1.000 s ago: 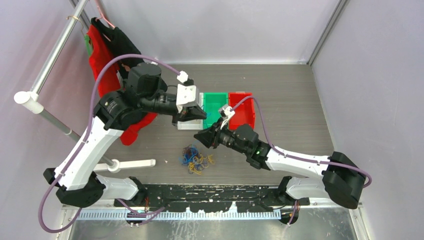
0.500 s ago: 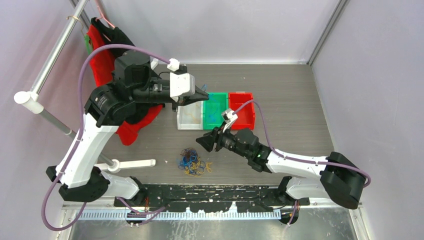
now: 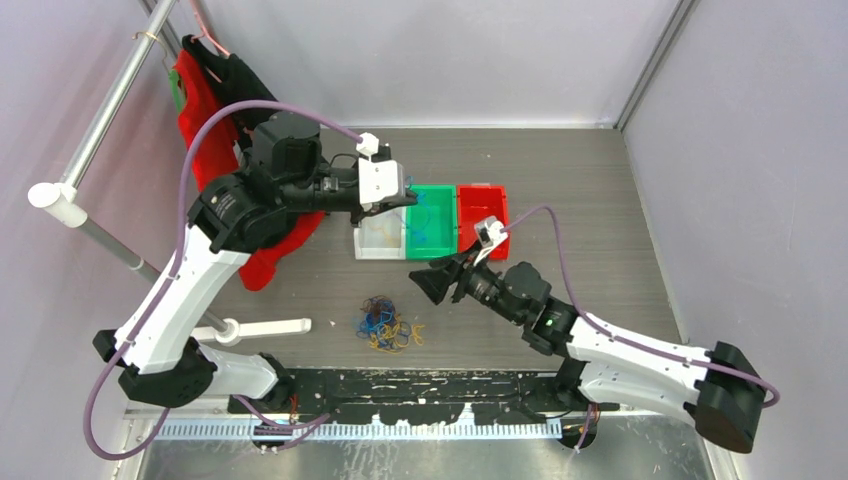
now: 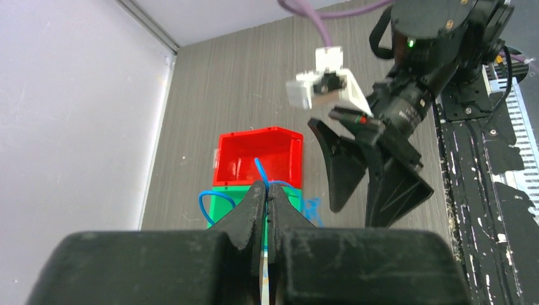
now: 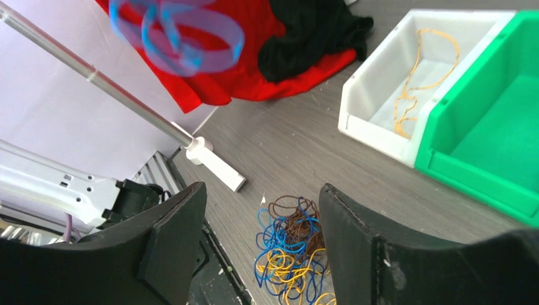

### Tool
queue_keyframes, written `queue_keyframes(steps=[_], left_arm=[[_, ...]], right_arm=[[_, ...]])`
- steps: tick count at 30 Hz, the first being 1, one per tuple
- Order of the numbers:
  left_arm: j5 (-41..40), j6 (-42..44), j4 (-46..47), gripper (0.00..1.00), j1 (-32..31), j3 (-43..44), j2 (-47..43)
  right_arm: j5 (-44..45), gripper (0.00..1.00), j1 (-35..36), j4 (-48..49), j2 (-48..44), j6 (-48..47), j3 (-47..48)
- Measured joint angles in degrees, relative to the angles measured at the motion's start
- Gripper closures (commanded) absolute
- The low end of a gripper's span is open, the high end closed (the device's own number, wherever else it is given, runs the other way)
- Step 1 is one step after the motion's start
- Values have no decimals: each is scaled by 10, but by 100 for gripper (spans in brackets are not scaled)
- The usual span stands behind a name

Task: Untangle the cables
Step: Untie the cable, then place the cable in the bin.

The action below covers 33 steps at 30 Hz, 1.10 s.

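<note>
The cables (image 3: 388, 325) lie as a small tangle of blue, yellow and brown loops on the table, near the front. My left gripper (image 3: 410, 199) hangs over the green bin (image 3: 440, 228), shut on one thin blue cable (image 4: 204, 196) that loops out beside its tips (image 4: 267, 185). That blue cable shows blurred at the top of the right wrist view (image 5: 178, 35). My right gripper (image 3: 432, 283) is open and empty, up and to the right of the tangle. In its own view the tangle (image 5: 289, 251) shows below, between its fingers (image 5: 262, 190).
A white bin (image 5: 375, 130) holding a yellow cable (image 5: 413, 82), the green bin (image 5: 470, 178) and a red bin (image 3: 484, 220) stand in a row. Red and black cloth (image 3: 205, 110) hangs from a metal rack (image 3: 95, 130) at the left, with a white foot (image 3: 262, 327).
My left gripper moved a little with the blue cable. My right arm drew back to the right and its jaws widened.
</note>
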Motion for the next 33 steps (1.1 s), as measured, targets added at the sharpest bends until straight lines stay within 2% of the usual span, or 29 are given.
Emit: queue_keyframes(steps=[6, 14, 19, 25, 27, 29, 31, 33], left_arm=[[6, -4, 0, 100, 0, -15, -6], [14, -5, 0, 100, 0, -26, -8], [24, -8, 0, 100, 0, -28, -9], [33, -10, 0, 100, 0, -36, -12], [35, -10, 0, 99, 0, -38, -12], [34, -9, 0, 83, 0, -44, -14], [30, -7, 1, 59, 0, -56, -16], [17, -3, 3, 42, 0, -77, -22]], right_arm=[[32, 27, -1, -88, -66, -50, 50], [15, 30, -3, -134, -56, -95, 150], [18, 46, -15, -172, -3, -118, 223], [8, 84, -59, -193, 36, -131, 254], [-1, 90, -72, -197, 40, -130, 254], [-9, 92, -84, -201, 42, -127, 254], [-16, 94, -96, -204, 43, -126, 254], [-20, 95, -113, -207, 44, -122, 255]])
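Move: The blue cable, already off the table, hangs in loops from the left hand's shut fingers, its middle about 7 cm below them, 3 cm ahead and 2 cm right; from the open right hand that is some 14 cm up, 4 cm ahead and 2 cm right. About 21 cm below the right hand lie the cable tangle, level with it and 7 cm left, and, 20 cm ahead, the green box (2 cm right) and white box (8 cm left). The blue cable is passed across in the air: the right hand rises about 12 cm beneath the left, then goes forward some 7 cm and a little right, rolling and turning clockwise, and shuts its open fingers on a hanging strand. The left hand holds nearly still until then, sinks about 4 cm in all, and opens its fingers at the end. ##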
